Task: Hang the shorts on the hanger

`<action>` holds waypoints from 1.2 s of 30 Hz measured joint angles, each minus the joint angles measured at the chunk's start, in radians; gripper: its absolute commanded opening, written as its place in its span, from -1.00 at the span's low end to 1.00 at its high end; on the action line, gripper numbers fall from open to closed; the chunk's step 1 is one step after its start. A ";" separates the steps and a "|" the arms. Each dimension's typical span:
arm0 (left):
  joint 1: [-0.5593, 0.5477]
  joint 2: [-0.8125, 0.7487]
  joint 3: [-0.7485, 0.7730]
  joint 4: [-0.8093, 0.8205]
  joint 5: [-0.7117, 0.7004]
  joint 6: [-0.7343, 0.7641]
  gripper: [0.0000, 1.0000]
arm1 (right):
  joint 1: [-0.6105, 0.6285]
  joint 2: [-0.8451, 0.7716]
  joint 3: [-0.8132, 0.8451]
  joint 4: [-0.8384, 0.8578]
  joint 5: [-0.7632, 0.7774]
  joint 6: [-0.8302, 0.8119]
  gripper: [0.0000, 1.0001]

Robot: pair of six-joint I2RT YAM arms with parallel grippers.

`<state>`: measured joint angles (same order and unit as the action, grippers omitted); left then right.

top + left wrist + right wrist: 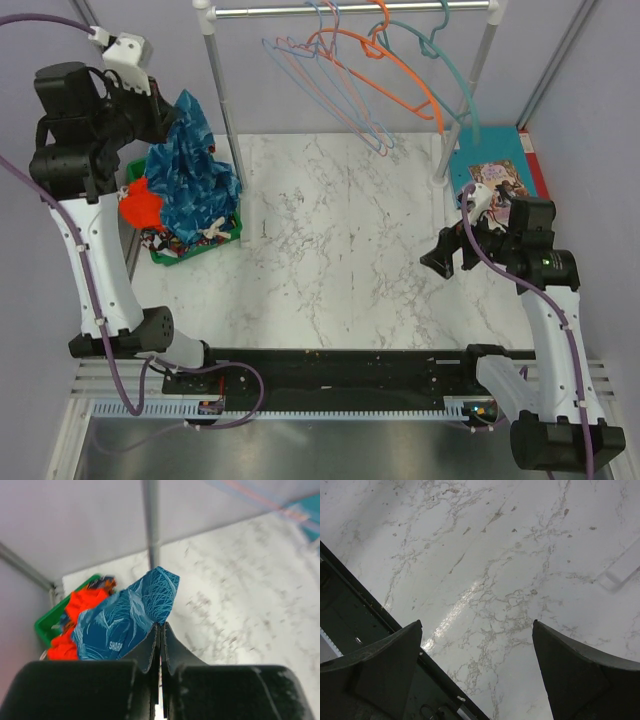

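The shorts (195,170), dark blue with a teal leafy print, hang lifted in a peak over the green basket (190,252) at the left. My left gripper (172,112) is shut on their top fold. In the left wrist view the fingertips (161,625) pinch the blue cloth of the shorts (125,620). The hanger (345,110), thin and pale blue, hangs tilted from the rail at the back, well to the right of the shorts. My right gripper (445,262) hovers open over the marble on the right; the right wrist view shows the gripper (477,622) with nothing between its fingers.
An orange garment (143,205) lies in the basket under the shorts. A thin pink hanger, an orange hanger (400,70) and a teal hanger (462,90) share the rail. The rack's left pole (222,90) stands just right of the shorts. A teal box (500,175) lies at the back right.
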<state>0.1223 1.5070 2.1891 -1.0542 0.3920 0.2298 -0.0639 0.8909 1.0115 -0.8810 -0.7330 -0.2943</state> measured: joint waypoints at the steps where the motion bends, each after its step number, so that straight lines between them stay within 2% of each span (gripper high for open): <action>1: 0.000 -0.005 0.049 0.000 0.039 -0.030 -0.97 | 0.000 -0.002 0.006 -0.004 -0.010 -0.006 0.96; 6: 0.000 -0.042 0.175 0.059 0.193 -0.194 -0.96 | 0.000 -0.013 0.024 -0.012 -0.058 -0.034 0.96; 13: -0.002 -0.067 0.181 0.246 0.333 -0.437 -0.97 | 0.000 -0.060 0.024 -0.017 -0.111 -0.061 0.96; 17: -0.014 -0.052 0.179 0.409 0.402 -0.622 -0.96 | 0.000 -0.075 0.024 -0.015 -0.136 -0.066 0.97; 24: -0.132 0.002 0.218 0.638 0.424 -0.795 -0.97 | 0.000 -0.049 0.024 -0.014 -0.174 -0.069 0.96; 32: -0.162 0.039 0.239 0.887 0.431 -0.983 -0.96 | 0.000 -0.048 0.024 -0.014 -0.194 -0.069 0.96; 36: -0.170 -0.025 0.078 0.969 0.458 -1.008 -0.97 | 0.000 -0.050 0.024 -0.014 -0.194 -0.071 0.96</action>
<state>-0.0475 1.4818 2.2673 -0.0856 0.8501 -0.7784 -0.0639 0.8406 1.0355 -0.8955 -0.9268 -0.3649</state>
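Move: The left hand already pinches the blue shorts above the green bin, whose middle lies about 38 cm below, 6 cm ahead and 6 cm to the left. The blue hanger is some 30 cm to the right and 11 cm ahead, roughly level with the hand. The rack's left post stands about 18 cm ahead and 6 cm to the right. From the empty right hand, the blue hanger is around 26 cm ahead, 25 cm left and 19 cm up. Up by over 20 cm, across to the right about 15 cm and back some 10 cm, the left hand keeps its pinch on the shorts and swings them from over the bin to the open table, dipping slightly at the end. Its wrist rolls left side down and turns clockwise until the fingers point right and upward. The open right hand eases up, left and back a few centimetres. ##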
